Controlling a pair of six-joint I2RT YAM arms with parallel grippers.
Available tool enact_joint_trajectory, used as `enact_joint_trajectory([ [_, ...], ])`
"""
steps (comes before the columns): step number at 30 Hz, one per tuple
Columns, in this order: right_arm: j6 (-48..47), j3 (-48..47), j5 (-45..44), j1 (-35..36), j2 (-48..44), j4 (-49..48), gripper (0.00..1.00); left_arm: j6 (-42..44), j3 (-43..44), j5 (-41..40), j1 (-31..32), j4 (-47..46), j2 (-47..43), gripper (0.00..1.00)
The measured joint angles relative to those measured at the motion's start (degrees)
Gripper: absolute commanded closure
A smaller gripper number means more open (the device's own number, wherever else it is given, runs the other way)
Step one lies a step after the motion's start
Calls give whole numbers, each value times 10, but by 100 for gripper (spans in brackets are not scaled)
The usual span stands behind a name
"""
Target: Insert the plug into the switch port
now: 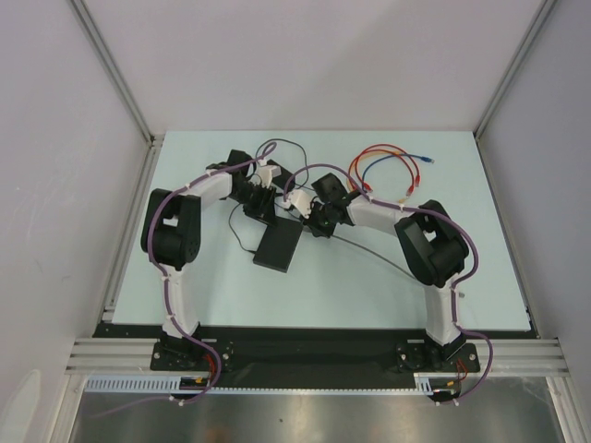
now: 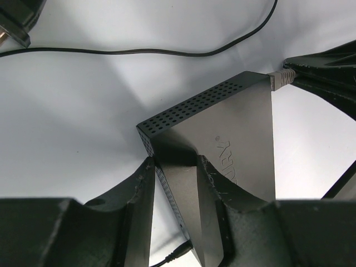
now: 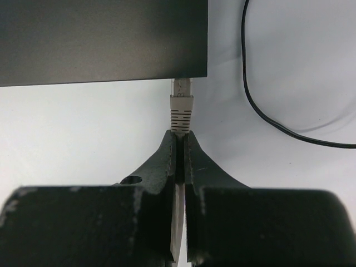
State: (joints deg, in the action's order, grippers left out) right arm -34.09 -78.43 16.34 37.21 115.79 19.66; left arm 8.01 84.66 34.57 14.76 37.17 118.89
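The flat black switch box (image 1: 279, 246) lies on the table between both arms. My left gripper (image 2: 175, 161) is shut on its back left corner, one finger against the perforated side wall (image 2: 194, 105) and the other over the top face. My right gripper (image 3: 179, 133) is shut on the grey cable just behind the grey plug (image 3: 181, 108). The plug's clear tip meets the narrow edge of the box (image 3: 105, 39) close to its corner. The switch port itself is hidden under that edge. In the left wrist view the plug (image 2: 280, 79) sits at the box's far corner.
A thin black cord (image 2: 139, 53) curves across the table behind the box, and a black power adapter (image 2: 16, 19) lies at the far left. Red, orange and blue patch cables (image 1: 388, 166) lie looped at the back right. White walls enclose the table on three sides.
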Motion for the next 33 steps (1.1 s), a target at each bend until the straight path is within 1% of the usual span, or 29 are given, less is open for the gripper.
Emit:
enact_joint_trajectory([
  [4, -9, 9, 16, -8, -6, 0, 100, -10, -4, 2, 0, -7, 0, 64],
  [6, -16, 14, 28, -15, -8, 0, 100, -21, -9, 6, -1, -17, -1, 63],
  [8, -22, 17, 41, -21, -9, -1, 100, -33, -21, 14, -4, -36, -6, 57],
  [12, -27, 19, 57, -27, -9, -3, 100, -62, -59, 26, -8, -80, -27, 52],
  [15, -16, 21, 67, -27, -9, -8, 100, -87, -119, 22, -11, -130, -72, 48],
  [19, 12, 26, 80, -26, -9, -25, 100, -110, -193, 9, -11, -166, -166, 43],
  [21, 24, 26, 86, -24, -6, -36, 100, -110, -200, 4, -8, -171, -203, 41],
  [24, 42, 26, 91, -19, 0, -53, 100, -106, -202, -23, 17, -190, -255, 40],
  [29, 64, 27, 93, -18, 1, -59, 100, -105, -223, -49, 53, -208, -281, 41],
  [33, 78, 27, 100, -22, 2, -60, 100, -106, -274, -81, 63, -226, -289, 40],
])
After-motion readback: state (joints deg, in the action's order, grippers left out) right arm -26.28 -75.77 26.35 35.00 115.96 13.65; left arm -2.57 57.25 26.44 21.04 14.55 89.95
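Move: The switch's middle is about 5 cm back and 2 cm right of the left hand point, about 1 cm lower; those fingers straddle its left edge near the far corner. The power adapter lies some 13 cm ahead and 3 cm right of the left hand. The right hand holds the plug; the port is about 3 cm left and 1 cm ahead of that hand, the switch's middle about 8 cm left and 3 cm back. Open the left gripper by about half again and lift it clear of the switch's left edge, rising about 10 cm, then sink back a few while drawing some 5 cm towards the base, the wrist tilting about 20 degrees. Keep the right fingers shut on the plug at the port; ease right about 1 cm, then press left past the start by 1.5 cm, tilting the hand. ##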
